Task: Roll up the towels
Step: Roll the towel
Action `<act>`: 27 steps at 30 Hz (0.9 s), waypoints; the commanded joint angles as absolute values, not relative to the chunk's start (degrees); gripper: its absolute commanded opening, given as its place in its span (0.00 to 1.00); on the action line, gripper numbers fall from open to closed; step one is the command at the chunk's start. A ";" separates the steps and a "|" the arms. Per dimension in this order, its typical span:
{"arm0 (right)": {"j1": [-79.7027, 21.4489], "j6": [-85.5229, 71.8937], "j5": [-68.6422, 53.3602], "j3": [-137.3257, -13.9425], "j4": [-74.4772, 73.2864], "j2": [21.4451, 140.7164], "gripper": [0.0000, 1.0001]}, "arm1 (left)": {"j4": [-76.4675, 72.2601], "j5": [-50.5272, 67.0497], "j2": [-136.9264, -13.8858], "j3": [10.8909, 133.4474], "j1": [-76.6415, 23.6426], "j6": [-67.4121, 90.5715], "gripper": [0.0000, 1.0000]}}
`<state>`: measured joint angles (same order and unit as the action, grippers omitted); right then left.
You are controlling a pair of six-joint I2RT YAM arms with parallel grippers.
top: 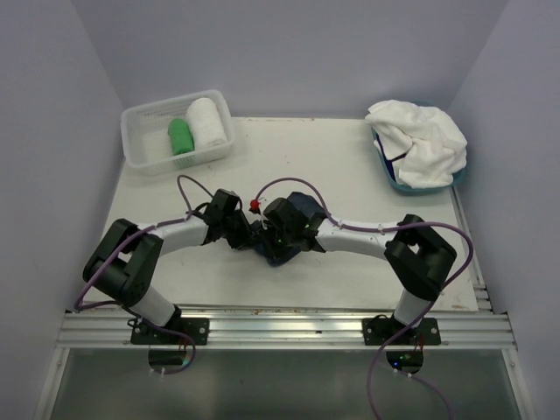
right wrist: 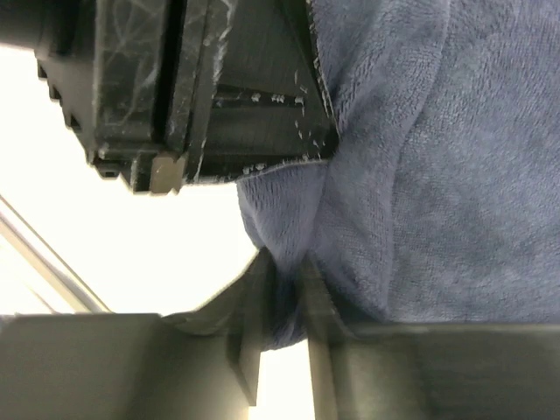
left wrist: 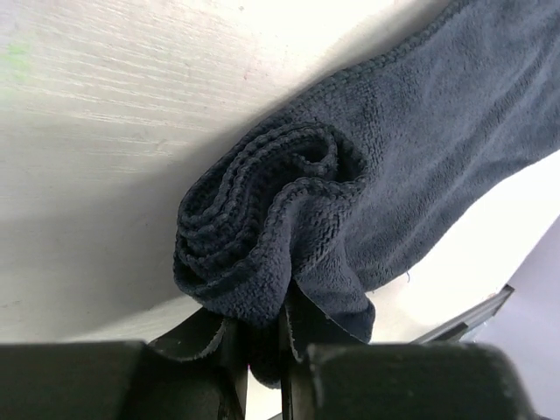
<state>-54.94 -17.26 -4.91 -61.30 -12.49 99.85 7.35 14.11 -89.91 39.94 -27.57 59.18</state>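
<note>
A dark navy towel (top: 295,210) lies bunched at the table's middle, between both arms. In the left wrist view the navy towel (left wrist: 297,210) is a loose roll with its spiral end facing me. My left gripper (left wrist: 262,346) is shut on a fold at the roll's lower edge. In the right wrist view my right gripper (right wrist: 284,289) is shut on a fold of the navy towel (right wrist: 420,175), close beside the left gripper's black body (right wrist: 201,96). From above, the left gripper (top: 255,236) and right gripper (top: 276,238) nearly touch.
A clear white basket (top: 140,149) at the back left holds a rolled green towel (top: 180,136) and a rolled white towel (top: 205,122). A light blue tub (top: 391,178) at the back right is heaped with loose white towels (top: 420,140). Walls close in on both sides.
</note>
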 commanded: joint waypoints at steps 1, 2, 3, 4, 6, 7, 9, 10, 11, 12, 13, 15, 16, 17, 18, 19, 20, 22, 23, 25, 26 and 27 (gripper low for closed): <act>-54.84 -15.21 -4.05 -60.65 -13.80 97.39 0.32 | 13.88 8.97 -90.88 42.54 -27.42 56.69 0.05; -55.10 -14.94 -2.82 -60.56 -13.89 97.12 0.40 | 14.67 8.96 -90.88 42.63 -27.42 56.34 0.04; -55.37 -14.68 -2.12 -60.47 -13.97 96.77 0.46 | 15.72 8.96 -90.70 42.80 -27.42 56.16 0.00; -55.55 -14.50 -1.50 -60.38 -13.97 96.07 0.55 | 16.17 9.05 -90.62 42.80 -27.42 56.08 0.00; -56.24 -14.41 -0.18 -60.21 -13.45 95.54 0.62 | 17.05 9.23 -90.53 42.80 -27.42 55.90 0.00; -56.51 -14.50 1.22 -60.21 -13.10 95.36 0.63 | 17.22 9.49 -90.53 42.89 -27.42 55.99 0.00; -56.86 -14.85 2.36 -60.03 -11.35 94.92 0.64 | 17.84 9.41 -90.62 43.06 -27.33 56.07 0.00; -57.39 -14.85 2.90 -60.29 -10.90 94.92 0.64 | 18.10 9.40 -90.62 43.15 -27.42 56.07 0.00; -57.74 -14.77 3.42 -60.64 -10.64 95.53 0.65 | 18.28 9.49 -90.70 43.24 -27.42 56.07 0.00; -58.01 -14.50 3.69 -61.17 -10.46 96.06 0.65 | 18.54 9.41 -90.70 43.42 -27.42 56.07 0.00; -58.27 -14.33 3.87 -62.22 -10.46 96.67 0.64 | 18.63 9.58 -90.70 43.50 -27.42 56.25 0.00; -59.15 -13.71 4.39 -63.01 -10.11 98.08 0.64 | 18.89 9.67 -90.88 43.77 -27.33 56.34 0.00; -59.50 -13.28 4.48 -63.54 -9.76 98.35 0.64 | 19.07 9.67 -91.05 43.86 -27.33 56.34 0.00; -60.02 -13.01 4.57 -63.81 -9.67 98.52 0.64 | 19.16 9.67 -91.05 43.94 -27.42 56.34 0.00; -60.99 -12.14 5.01 -64.07 -9.75 99.05 0.64 | 19.25 9.67 -91.05 44.03 -27.42 56.42 0.00; -61.52 -11.69 5.97 -64.86 -10.10 99.31 0.64 | 19.34 9.67 -91.05 44.03 -27.42 56.43 0.00; -61.87 -11.34 6.32 -65.21 -10.28 99.75 0.64 | 19.34 9.67 -91.05 44.12 -27.42 56.43 0.00; -63.10 -10.46 7.99 -65.57 -10.20 100.46 0.63 | 19.42 9.67 -90.97 44.03 -27.42 56.69 0.00; -63.37 -10.28 8.00 -65.74 -10.20 100.55 0.63 | 19.60 9.67 -90.88 44.12 -27.42 56.69 0.00; -63.46 -10.28 8.09 -66.44 -10.37 101.86 0.62 | 19.69 9.67 -90.53 43.95 -27.42 56.69 0.00; -63.46 -10.28 8.17 -66.71 -10.20 102.30 0.61 | 19.69 9.75 -90.35 43.86 -27.33 56.78 0.00; -63.46 -10.28 8.43 -66.88 -9.76 102.91 0.59 | 19.69 9.76 -90.09 43.94 -27.42 56.78 0.00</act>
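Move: My right fingers are shut on the near end of the navy towel's roll. The part of the roll I go for next is about 3 cm to this hand's left, 1 cm ahead and 2 cm lower. The left gripper sits some 6 cm left and 3 cm ahead, and the unrolled tail lies about 11 cm ahead and 8 cm right. From my left hand, which pinches the other end, that stretch of roll is 3 cm right and 2 cm back, about level. I open my right fingers wide and let go of the towel, lift about 1 cm, then slide roughly 3 cm left and 1.5 cm back towards my left gripper, fingers staying open above the roll's near end. Meanwhile my right fingertips tilt forward some 10 degrees and turn slightly counter-clockwise. My left hand keeps its pinch on the roll and eases 1 cm left. ##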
